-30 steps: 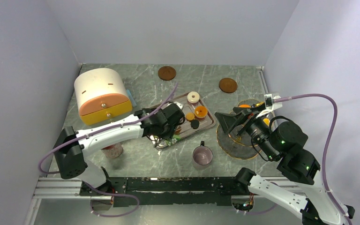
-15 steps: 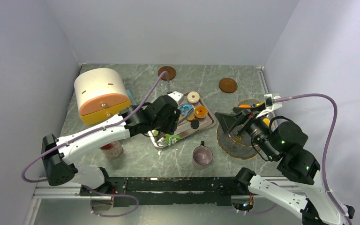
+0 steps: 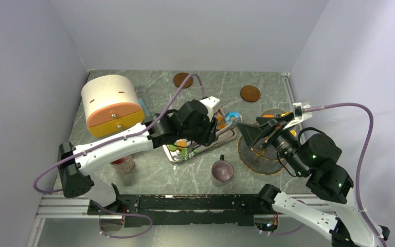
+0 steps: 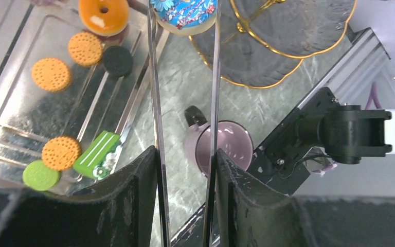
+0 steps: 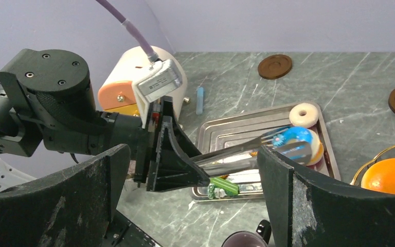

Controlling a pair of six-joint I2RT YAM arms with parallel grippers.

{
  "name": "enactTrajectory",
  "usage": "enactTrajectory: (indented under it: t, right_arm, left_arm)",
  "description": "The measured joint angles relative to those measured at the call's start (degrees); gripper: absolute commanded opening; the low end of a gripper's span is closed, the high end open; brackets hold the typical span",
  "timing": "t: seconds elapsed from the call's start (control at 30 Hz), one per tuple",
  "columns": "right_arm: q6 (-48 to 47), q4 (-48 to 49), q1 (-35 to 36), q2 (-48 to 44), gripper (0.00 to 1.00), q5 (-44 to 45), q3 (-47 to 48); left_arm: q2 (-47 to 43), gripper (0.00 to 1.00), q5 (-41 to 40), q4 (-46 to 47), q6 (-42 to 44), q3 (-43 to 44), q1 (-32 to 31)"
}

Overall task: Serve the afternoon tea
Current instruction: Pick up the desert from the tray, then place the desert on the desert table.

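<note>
My left gripper (image 3: 205, 121) (image 4: 185, 154) is shut on a pair of steel tongs (image 4: 155, 98). The tongs' tips pinch a blue patterned treat (image 3: 231, 118) (image 4: 184, 12) (image 5: 293, 140), held in the air over the right edge of the steel tray (image 3: 227, 137). On the tray lie an orange doughnut (image 4: 103, 13), orange cookies (image 4: 51, 74), a black one (image 4: 117, 60), a green one (image 4: 41, 175) and a cream ring (image 5: 304, 114). The pinkish mug (image 3: 222, 170) (image 4: 221, 152) stands in front of the tray. My right gripper (image 3: 257, 135) (image 5: 193, 154) hangs open over the glass stand, holding nothing.
A gold-rimmed glass tiered stand (image 3: 259, 153) (image 4: 283, 43) sits at the right with an orange doughnut (image 5: 388, 175) on it. A cream and orange bread box (image 3: 110, 105) is at the left, a red-lidded jar (image 3: 123, 163) below it. Two brown coasters (image 3: 183, 80) lie at the back.
The left arm has lifted from the tray and swung right, carrying the tongs with the blue treat toward the glass stand. The right arm has barely moved.
</note>
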Motion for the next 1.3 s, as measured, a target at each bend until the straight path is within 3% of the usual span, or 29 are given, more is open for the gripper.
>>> enactTrajectory:
  t: [1.3]
  right_arm:
    - [0.3,0.3,0.0,-1.1,0.98,-0.2,0.4]
  left_arm:
    - [19.6,0.43,7.3,6.2,0.2,15.4,-4.5]
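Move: The blue donut is already clamped in the tongs my left hand holds. The tiered stand it goes to is about 22 cm to the right of my left hand, 4 cm ahead and, at its middle, 13 cm lower. The mug sits roughly 9 cm back, 5 cm right and 20 cm below; the tray's middle is 9 cm ahead, 6 cm left and 23 cm below. From my right hand, the stand is some 6 cm ahead, 10 cm right and 28 cm down. I keep my left fingers shut on the tongs and carry the clamped blue donut to the right, away from the tray and towards the tiered stand, about 11 cm. My hand drifts a little back on the way, then starts forward again at the end, sinking slightly as the wrist turns roughly 10 degrees clockwise. ##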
